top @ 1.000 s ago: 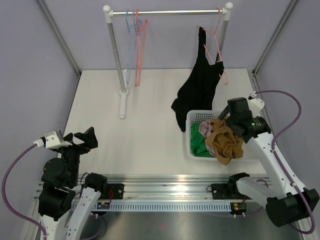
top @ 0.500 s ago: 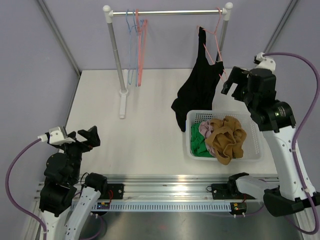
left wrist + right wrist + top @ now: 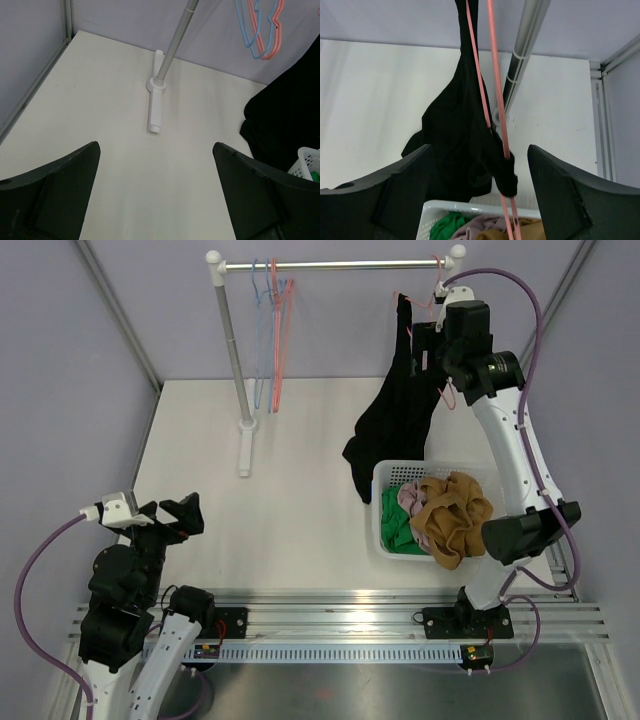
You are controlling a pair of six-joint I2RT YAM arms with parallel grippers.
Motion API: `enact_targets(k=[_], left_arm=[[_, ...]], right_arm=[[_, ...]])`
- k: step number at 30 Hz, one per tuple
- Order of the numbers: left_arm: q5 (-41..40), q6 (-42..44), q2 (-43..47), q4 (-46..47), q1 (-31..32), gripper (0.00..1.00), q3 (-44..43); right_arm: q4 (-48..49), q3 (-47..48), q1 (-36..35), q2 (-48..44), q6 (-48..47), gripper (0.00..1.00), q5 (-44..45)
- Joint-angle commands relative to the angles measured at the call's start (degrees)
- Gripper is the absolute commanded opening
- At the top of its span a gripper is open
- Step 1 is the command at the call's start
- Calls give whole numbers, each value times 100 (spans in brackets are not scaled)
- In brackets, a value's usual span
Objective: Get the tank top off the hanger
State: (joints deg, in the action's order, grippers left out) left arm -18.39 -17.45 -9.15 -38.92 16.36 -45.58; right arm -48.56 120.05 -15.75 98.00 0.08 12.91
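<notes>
A black tank top (image 3: 395,420) hangs from a pink hanger (image 3: 447,397) at the right end of the rail, its hem draped down beside the basket. My right gripper (image 3: 425,340) is raised next to the hanger, just under the rail. In the right wrist view the tank top (image 3: 455,130) and the hanger's pink wires (image 3: 496,100) run between the wide-apart jaws of the right gripper (image 3: 479,147), touching neither finger. My left gripper (image 3: 170,515) hovers high at the near left, open and empty (image 3: 155,147). The tank top (image 3: 285,115) shows at the right of the left wrist view.
A white basket (image 3: 378,510) full of green, pink and tan clothes stands under the tank top. The white rack's rail (image 3: 340,264) spans the back, with its left post (image 3: 230,340) and foot (image 3: 155,100). Several spare blue and pink hangers (image 3: 272,330) hang near that post.
My right arm has swung up and back from over the basket to the hanger at the rail. The left arm has barely shifted.
</notes>
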Motion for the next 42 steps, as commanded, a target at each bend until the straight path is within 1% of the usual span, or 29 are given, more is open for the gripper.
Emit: enact_targets(k=[1, 3, 5, 7, 8, 12, 14, 15, 16, 19, 21, 22, 23, 24, 32, 42], left_arm=[[239, 75, -122, 253, -28, 99, -12], [301, 84, -131, 270, -28, 99, 5], [336, 93, -131, 271, -28, 99, -3], [363, 93, -140, 279, -28, 99, 5], [380, 93, -131, 279, -28, 99, 6], [389, 102, -149, 288, -28, 99, 5], [389, 102, -140, 288, -28, 99, 6], [389, 110, -131, 288, -28, 99, 6], [398, 102, -140, 288, -28, 99, 6], [415, 102, -131, 297, -28, 99, 6], [424, 102, -140, 297, -28, 99, -3], [424, 110, -140, 288, -28, 99, -3], [424, 102, -131, 297, -28, 99, -3], [424, 110, -140, 297, -28, 99, 5], [424, 102, -140, 297, -28, 99, 6], [407, 110, -166, 288, -28, 99, -3]], right_arm=[[-145, 835, 46, 315, -464, 83, -121], [-207, 1185, 63, 614, -526, 79, -121], [-330, 1554, 107, 886, -666, 75, -331], [-391, 1766, 168, 1045, -632, 71, -420], [-400, 1898, 238, 1142, -597, 69, -734], [-462, 2215, 256, 1459, -491, 63, -957], [-453, 2259, 265, 1590, -438, 51, -1079], [-444, 2277, 265, 1617, -404, 42, -1115], [-444, 2295, 265, 1661, -334, 29, -1167], [-444, 2383, 265, 1705, -184, 27, -1273], [-444, 2435, 265, 1705, -96, 20, -1483], [-436, 2470, 265, 1688, -61, 14, -1606], [-409, 2479, 257, 1679, -43, 0, -1668], [-392, 2497, 265, 1662, 123, 0, -1712], [12, 2479, 256, 1337, 545, 0, -2336], [399, 2409, 256, 774, 862, 0, -2828]])
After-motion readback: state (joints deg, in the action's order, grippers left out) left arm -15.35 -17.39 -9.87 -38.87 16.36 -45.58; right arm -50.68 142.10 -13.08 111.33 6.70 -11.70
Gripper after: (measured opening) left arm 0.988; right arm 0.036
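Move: In front of the right hand, about 6 cm straight ahead at its own height, hangs the pink hanger's wire. The black tank top hangs from that hanger, its middle around 5 cm ahead, 5 cm left and some 13 cm below the hand. The basket of clothes stands roughly 22 cm back, 10 cm right and 33 cm below. From the left hand the hanger is some 34 cm ahead, 50 cm right and 7 cm higher. Reaching forward about 6 cm to the pink hanger, the right hand dips slightly and shuts its wide-open fingers, pinching the wire between the fingertips. It then carries the hanger left some 4 cm, turning counter-clockwise and rolling its left side up, about 15 degrees each, and finishes by lifting about 5 cm while easing back. ##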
